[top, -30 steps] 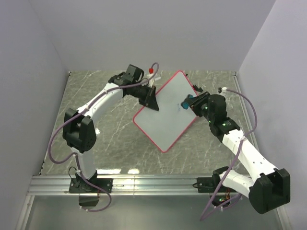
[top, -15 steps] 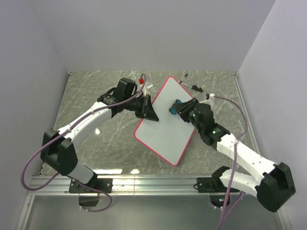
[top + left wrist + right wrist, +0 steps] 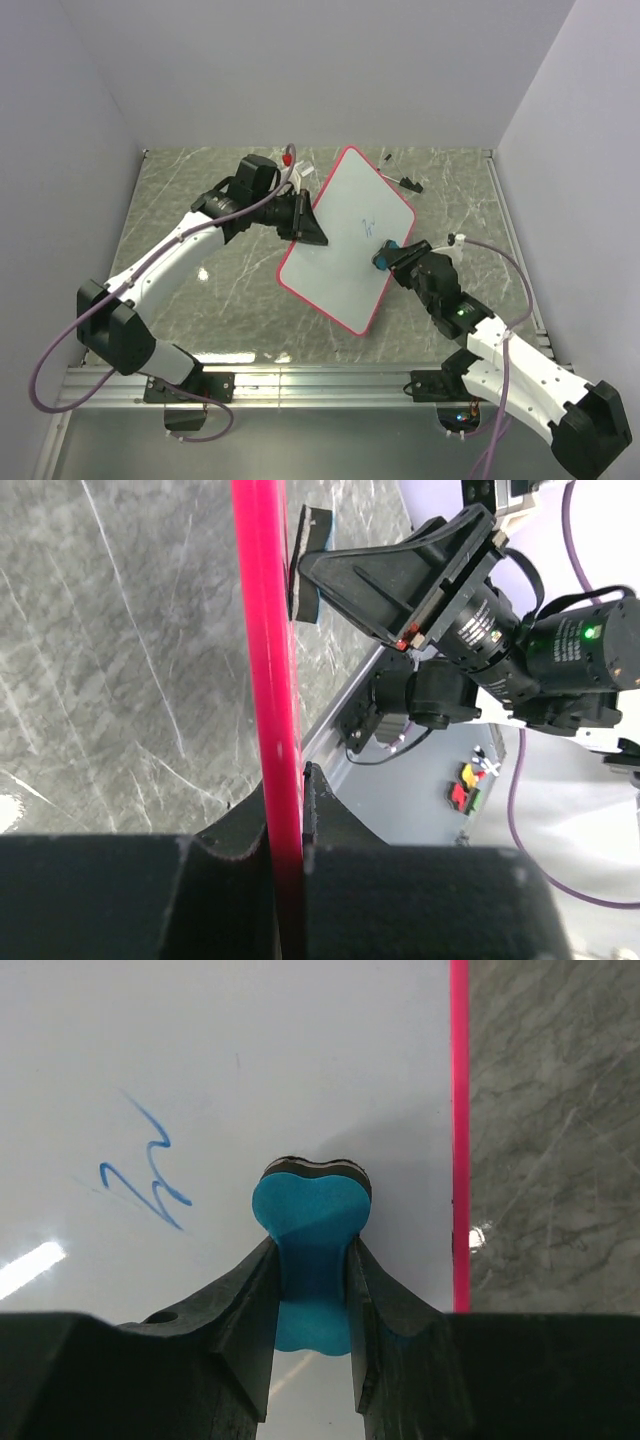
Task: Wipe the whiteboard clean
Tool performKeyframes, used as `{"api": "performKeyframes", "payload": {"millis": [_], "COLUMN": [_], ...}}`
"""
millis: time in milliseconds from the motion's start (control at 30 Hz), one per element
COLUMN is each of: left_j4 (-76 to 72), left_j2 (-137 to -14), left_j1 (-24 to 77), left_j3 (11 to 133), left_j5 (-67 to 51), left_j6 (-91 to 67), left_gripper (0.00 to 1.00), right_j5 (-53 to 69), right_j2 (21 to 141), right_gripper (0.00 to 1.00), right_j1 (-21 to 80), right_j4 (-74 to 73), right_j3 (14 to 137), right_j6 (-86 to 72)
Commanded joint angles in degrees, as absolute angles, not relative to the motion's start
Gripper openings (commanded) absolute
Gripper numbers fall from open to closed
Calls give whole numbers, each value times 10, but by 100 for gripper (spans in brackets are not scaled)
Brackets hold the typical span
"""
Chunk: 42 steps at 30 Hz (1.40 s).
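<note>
The whiteboard (image 3: 340, 255) has a pink-red frame and lies tilted over the marble table. A small blue scribble (image 3: 368, 222) sits near its middle. My left gripper (image 3: 308, 232) is shut on the board's left edge, and in the left wrist view the red frame (image 3: 268, 680) runs between its jaws (image 3: 285, 800). My right gripper (image 3: 392, 258) is shut on a blue eraser (image 3: 383, 256), which rests on the board near its right edge. In the right wrist view the eraser (image 3: 310, 1220) lies right of the scribble (image 3: 150, 1175) and left of the frame (image 3: 459, 1110).
A black marker (image 3: 405, 183) lies on the table behind the board's far corner. Grey walls close in the table on the left, back and right. An aluminium rail (image 3: 300, 385) runs along the near edge by the arm bases.
The right gripper has drawn the eraser down toward the board's right edge, and the blue scribble now shows. The left arm has turned the board slightly while holding it.
</note>
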<state>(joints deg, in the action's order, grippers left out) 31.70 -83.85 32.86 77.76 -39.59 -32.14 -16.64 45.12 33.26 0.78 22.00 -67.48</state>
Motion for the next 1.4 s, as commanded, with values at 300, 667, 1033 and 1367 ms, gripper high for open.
{"api": "performKeyframes", "payload": {"millis": [300,667,1033,1367], "left_j4": [220,223,280,243], "left_j2": [-751,-733,-744,-747], "left_j1": [456,493,476,464], "left_j3": [827,818,929,920], "left_j5": [-523,-503,-523,-526], "left_j6": [-334,-311,-294,-315], "left_gripper": [0,0,0,0], "right_j5": [-150,-149,-186,-189], "right_j2": [656,718,584,527], "right_gripper": [0,0,0,0], "right_j1": [345,360,359,402], "right_j4": [-11,-37,-52,-73], "right_j3": [511,600,371,293], "right_j6": [-628,-619,-652,-700]}}
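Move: The last blue scribble on the whiteboard lies about 5 cm ahead of the right hand, 4 cm to its left and 5 cm higher, just beyond the eraser already pinched there. The board's right corner is some 7 cm ahead, 6 cm right and 7 cm up; its top corner is roughly 16 cm ahead, 6 cm left and 16 cm up. From the left hand, still gripping the left rim, the scribble is about 11 cm right, 5 cm ahead and 5 cm lower. The blue scribble gets a long stroke of the eraser: the right hand, keeping its pinch, sweeps up, forward and left across the board by nearly 20 cm, then returns about halfway, mostly down and back. Meanwhile the left hand keeps hold of the rim and, after a small lift, draws the board about 10 cm back, so the eraser ends near the top corner. ##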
